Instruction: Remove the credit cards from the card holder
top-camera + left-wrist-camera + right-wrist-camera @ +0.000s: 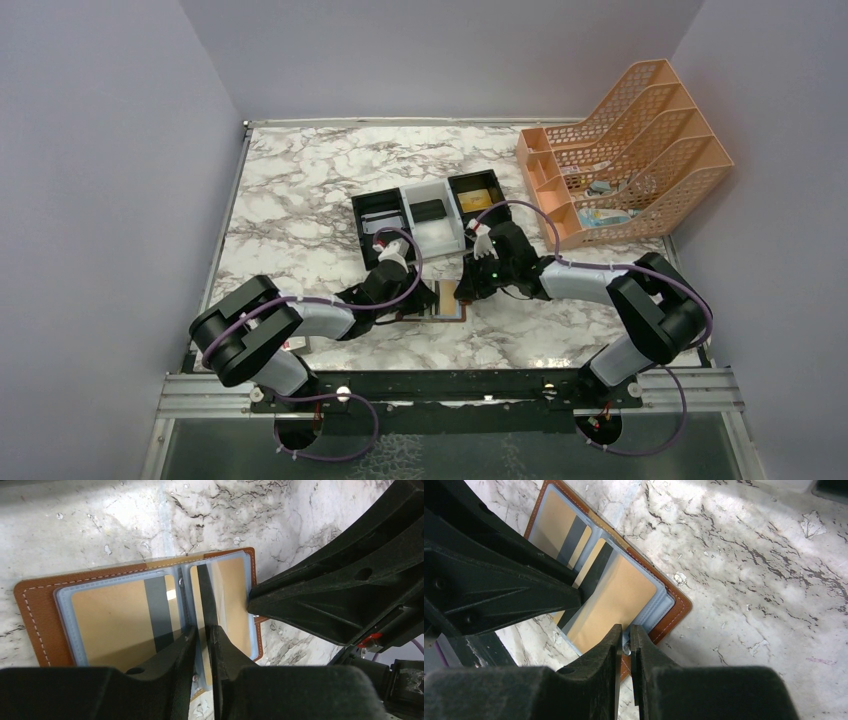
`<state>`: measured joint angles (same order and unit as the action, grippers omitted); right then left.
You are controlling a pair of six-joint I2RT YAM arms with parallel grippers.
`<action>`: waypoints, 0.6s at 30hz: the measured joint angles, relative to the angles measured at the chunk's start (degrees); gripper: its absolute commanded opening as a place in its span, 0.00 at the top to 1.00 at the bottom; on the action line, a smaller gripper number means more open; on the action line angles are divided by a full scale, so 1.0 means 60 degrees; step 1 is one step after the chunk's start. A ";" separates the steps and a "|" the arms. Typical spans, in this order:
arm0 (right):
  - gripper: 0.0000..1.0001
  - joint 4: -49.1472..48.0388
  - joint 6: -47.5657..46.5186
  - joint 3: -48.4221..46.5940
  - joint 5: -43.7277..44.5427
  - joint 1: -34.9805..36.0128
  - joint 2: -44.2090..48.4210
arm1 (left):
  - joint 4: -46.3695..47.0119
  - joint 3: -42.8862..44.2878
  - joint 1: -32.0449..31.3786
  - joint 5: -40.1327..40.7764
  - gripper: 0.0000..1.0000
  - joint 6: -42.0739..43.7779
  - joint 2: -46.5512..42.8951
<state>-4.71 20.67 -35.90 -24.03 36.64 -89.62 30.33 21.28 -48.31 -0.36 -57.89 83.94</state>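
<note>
The card holder [450,300], brown leather with blue-grey pockets, lies open on the marble between both grippers. In the left wrist view a gold credit card [110,625] with a dark stripe sits in its left pocket [62,625]. A second gold card [619,595] sits in a lifted inner leaf. My left gripper [204,630] has its fingers nearly together around that card's striped edge [205,590]. My right gripper [625,629] is shut on the holder's right edge [674,607] by the silver snap.
A black-white-black tray [357,225] stands just behind the holder, with a flat card-like piece in each compartment. An orange mesh file rack [630,150] fills the back right corner. Grey walls close in the table on three sides.
</note>
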 measured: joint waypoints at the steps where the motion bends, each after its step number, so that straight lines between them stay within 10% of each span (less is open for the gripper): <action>1: 0.87 0.0000 0.0000 0.0000 0.0000 0.0000 0.0000 | 0.0015 -0.0015 0.0000 -0.0011 0.85 -0.0022 0.0007; 18: 0.86 -0.0007 0.0033 0.0000 0.0058 0.0000 0.0007 | 0.0444 -0.0554 0.0044 -0.0007 1.00 -0.0313 -0.0685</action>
<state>-4.75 20.86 -35.90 -23.68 36.64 -89.58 32.99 17.96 -48.05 -0.40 -59.77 79.83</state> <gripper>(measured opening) 0.132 0.018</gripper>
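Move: The card half showing from the right sleeve has its free edge right at my left fingertips; its middle is about 2 cm to their right, level fore-and-aft and 1 cm below. The card in the left sleeve is some 4 cm to the left, and the white tray's middle about 17 cm ahead and 1 cm left. From my right hand, the card I want is about 3 cm left, 1 cm ahead and 1 cm below. I shut my left fingers from a small gap until they pinch the free left edge of the card, staying almost in place and sinking a touch. Then I draw up about 1.5 cm, easing roughly half a centimetre left, away from the sleeve. My right hand stays put, keeping its grip on the card holder's right edge. ##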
